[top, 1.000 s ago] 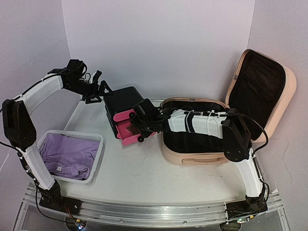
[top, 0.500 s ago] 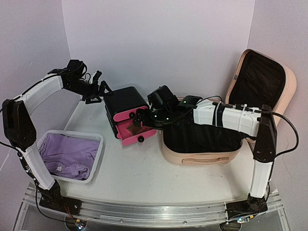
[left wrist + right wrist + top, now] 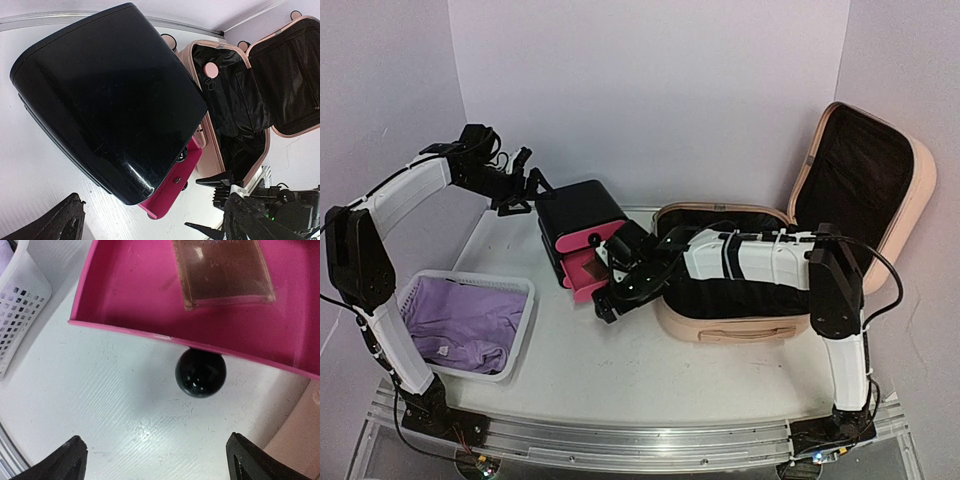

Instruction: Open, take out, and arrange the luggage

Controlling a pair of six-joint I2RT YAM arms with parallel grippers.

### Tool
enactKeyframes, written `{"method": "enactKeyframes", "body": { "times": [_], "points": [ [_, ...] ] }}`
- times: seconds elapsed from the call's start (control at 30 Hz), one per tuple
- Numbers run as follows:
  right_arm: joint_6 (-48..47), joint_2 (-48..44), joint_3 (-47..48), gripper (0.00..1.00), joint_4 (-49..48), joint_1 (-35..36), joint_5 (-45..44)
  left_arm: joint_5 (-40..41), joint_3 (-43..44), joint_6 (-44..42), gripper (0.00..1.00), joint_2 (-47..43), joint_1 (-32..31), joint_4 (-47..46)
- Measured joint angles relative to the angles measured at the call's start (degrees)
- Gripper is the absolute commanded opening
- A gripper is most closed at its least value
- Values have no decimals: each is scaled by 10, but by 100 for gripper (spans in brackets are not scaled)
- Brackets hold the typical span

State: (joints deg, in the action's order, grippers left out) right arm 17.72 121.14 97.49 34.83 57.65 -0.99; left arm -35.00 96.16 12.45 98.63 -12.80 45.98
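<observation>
The luggage (image 3: pixel 750 322), a peach-pink hard-shell suitcase with black lining, lies open at the right with its lid (image 3: pixel 865 185) standing up; the left wrist view shows its lining (image 3: pixel 235 107) too. Beside it on the left stands a small black box (image 3: pixel 578 212) with a pink drawer (image 3: pixel 588 272) pulled out. My right gripper (image 3: pixel 608 302) hangs open just in front of that drawer. In the right wrist view the drawer's black knob (image 3: pixel 200 372) sits ahead of my right gripper (image 3: pixel 157 460), apart from the fingers. My left gripper (image 3: pixel 525 185) is open above the left side of the box, holding nothing.
A white mesh basket (image 3: pixel 518 335) with a purple cloth (image 3: pixel 460 320) stands at the front left; its wall (image 3: pixel 20 305) shows in the right wrist view. A brown flat item (image 3: pixel 222 275) lies in the drawer. White walls close in the back and both sides.
My right gripper has opened and drawn back from the pink drawer toward the near side, after the arm rose briefly. The left arm has not moved.
</observation>
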Motion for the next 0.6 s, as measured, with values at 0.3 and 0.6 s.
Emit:
{"method": "enactKeyframes", "body": {
  "times": [0.3, 0.6],
  "points": [
    [-15, 43, 8, 98, -97, -2, -73, 0, 0, 0, 98, 0, 0, 0],
    [-56, 97, 44, 98, -198, -3, -159, -5, 0, 0, 98, 0, 0, 0]
  ]
}}
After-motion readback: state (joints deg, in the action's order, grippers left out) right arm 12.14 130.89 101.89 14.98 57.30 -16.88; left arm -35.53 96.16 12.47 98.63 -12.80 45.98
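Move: The front of the open pink drawer is about 5 cm ahead of the right hand and 2 cm to its left, nearly level with it. The brown box in the drawer is some 10 cm ahead and 3 cm left; the suitcase lies about 25 cm right and 5 cm ahead, the white basket 28 cm left and 6 cm back. From the left hand that drawer front is roughly 14 cm right, 9 cm back and 18 cm down. The right hand, fingers wide, pushes the drawer front inward, going 8 cm forward, slightly left, fingertips tilting forward some 20 degrees. ##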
